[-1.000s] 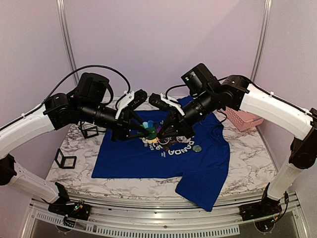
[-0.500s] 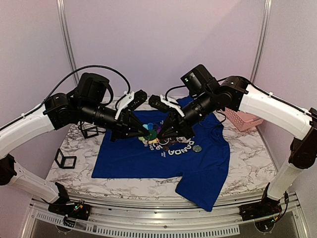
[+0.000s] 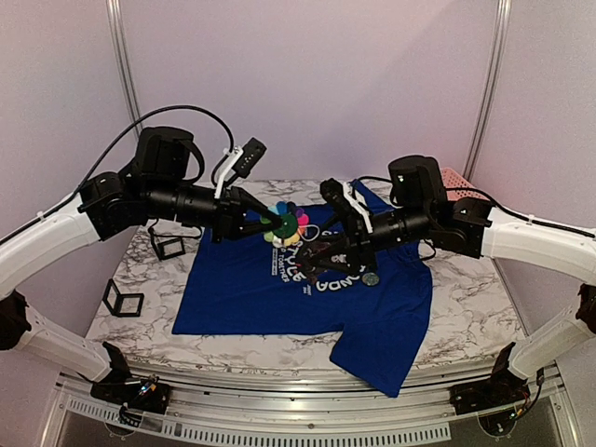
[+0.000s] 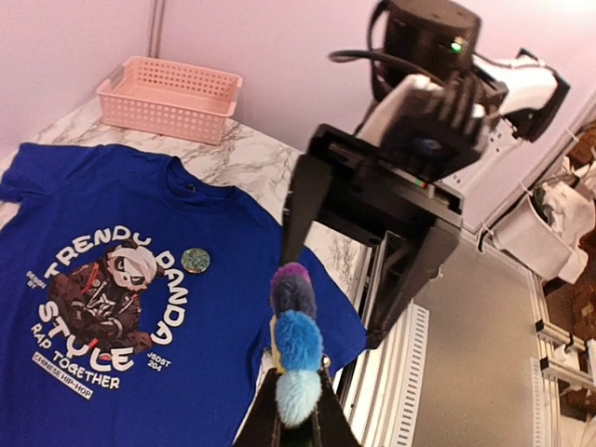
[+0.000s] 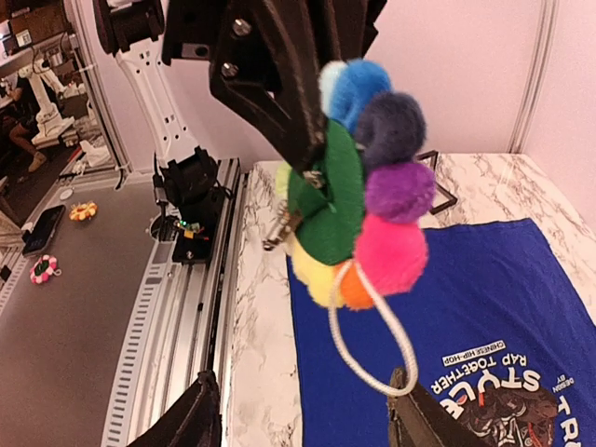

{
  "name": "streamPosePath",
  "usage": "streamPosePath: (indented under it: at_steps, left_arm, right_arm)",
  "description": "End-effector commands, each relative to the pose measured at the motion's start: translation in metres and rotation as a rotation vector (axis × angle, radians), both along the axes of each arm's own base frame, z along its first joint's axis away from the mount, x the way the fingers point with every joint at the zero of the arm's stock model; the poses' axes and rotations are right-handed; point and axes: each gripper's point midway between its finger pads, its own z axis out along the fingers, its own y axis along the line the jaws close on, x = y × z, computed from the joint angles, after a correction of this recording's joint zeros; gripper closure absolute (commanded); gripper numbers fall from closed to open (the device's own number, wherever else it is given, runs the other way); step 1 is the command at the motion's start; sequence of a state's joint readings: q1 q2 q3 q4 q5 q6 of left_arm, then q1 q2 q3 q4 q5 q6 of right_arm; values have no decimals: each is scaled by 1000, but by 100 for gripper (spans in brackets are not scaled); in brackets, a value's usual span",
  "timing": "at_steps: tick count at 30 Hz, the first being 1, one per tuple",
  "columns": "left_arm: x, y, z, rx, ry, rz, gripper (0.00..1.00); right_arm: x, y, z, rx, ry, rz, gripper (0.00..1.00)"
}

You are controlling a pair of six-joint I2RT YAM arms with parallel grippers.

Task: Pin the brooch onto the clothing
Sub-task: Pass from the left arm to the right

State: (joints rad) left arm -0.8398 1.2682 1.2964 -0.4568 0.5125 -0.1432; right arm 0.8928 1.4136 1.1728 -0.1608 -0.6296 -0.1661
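Note:
The brooch (image 3: 285,226), a flower of fluffy multicoloured balls round a green middle, hangs above the clothing (image 3: 279,298), a royal-blue T-shirt spread flat on the marble table. My left gripper (image 3: 276,223) is shut on the brooch's edge. In the left wrist view the brooch (image 4: 296,340) sticks up out of my left gripper (image 4: 298,414). My right gripper (image 3: 319,253) stands open just right of and below the brooch. In the right wrist view the brooch (image 5: 363,186) is ahead of my right gripper (image 5: 303,419), and its white cord loop (image 5: 372,345) reaches down to one fingertip (image 5: 410,396).
A round grey disc (image 3: 372,277) lies on the shirt beside the chest print. Two black open-frame cubes (image 3: 122,298) (image 3: 168,247) stand on the table's left side. A pink lattice basket (image 3: 461,182) sits at the back right, partly behind the right arm.
My right gripper has opened, let go of the brooch and drawn back a little to the right. My left gripper has shut on the brooch and lifted it a little.

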Motion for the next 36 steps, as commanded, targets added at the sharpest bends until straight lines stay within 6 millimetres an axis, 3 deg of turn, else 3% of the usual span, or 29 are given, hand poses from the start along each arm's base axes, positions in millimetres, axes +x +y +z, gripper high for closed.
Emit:
streamPosePath:
  at_steps: [1,5,7,11,14,18,21,36]
  left_arm:
    - [49,21,-18,-61,229,248,100]
    - [80,40,-77,-57,473,398,100]
    - [82,38,-86,-91,499,406,100]
    - [88,40,-94,-119,520,434,100]
    - [92,41,-97,-136,535,450,100]
    - [94,39,-99,-141,537,442,100]
    - [95,39,-101,-136,538,442,100]
    - [101,32,-104,-128,545,433,100]
  right_arm:
    - [12,0,33,183,37,-60,40]
    - [35,-4,8,148,175,-183,42]
    - [37,-3,0,150,200,-194,46]
    - [31,5,3,214,169,-205,57]
    - [18,24,6,241,68,-165,63]
    - [45,40,-26,187,76,-265,66]
    - [60,44,-38,172,75,-329,69]
    - [69,73,-55,164,120,-286,95]
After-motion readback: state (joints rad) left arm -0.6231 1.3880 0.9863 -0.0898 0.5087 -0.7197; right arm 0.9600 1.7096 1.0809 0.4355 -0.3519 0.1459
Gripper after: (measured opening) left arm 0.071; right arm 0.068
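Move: The left hand holds the brooch, its middle about 3 cm to the right of that hand, 1 cm ahead and 1 cm lower. From the open right hand, the brooch is roughly 5 cm left, 2 cm ahead and 4 cm higher. The shirt's panda print lies about 17 cm ahead of the right hand, 3 cm right and 28 cm below; the round badge about 15 cm ahead, 16 cm right, equally low. Left lowers the held brooch some 11 cm and forward; right, fingers closing, goes left, forward, down towards it. ##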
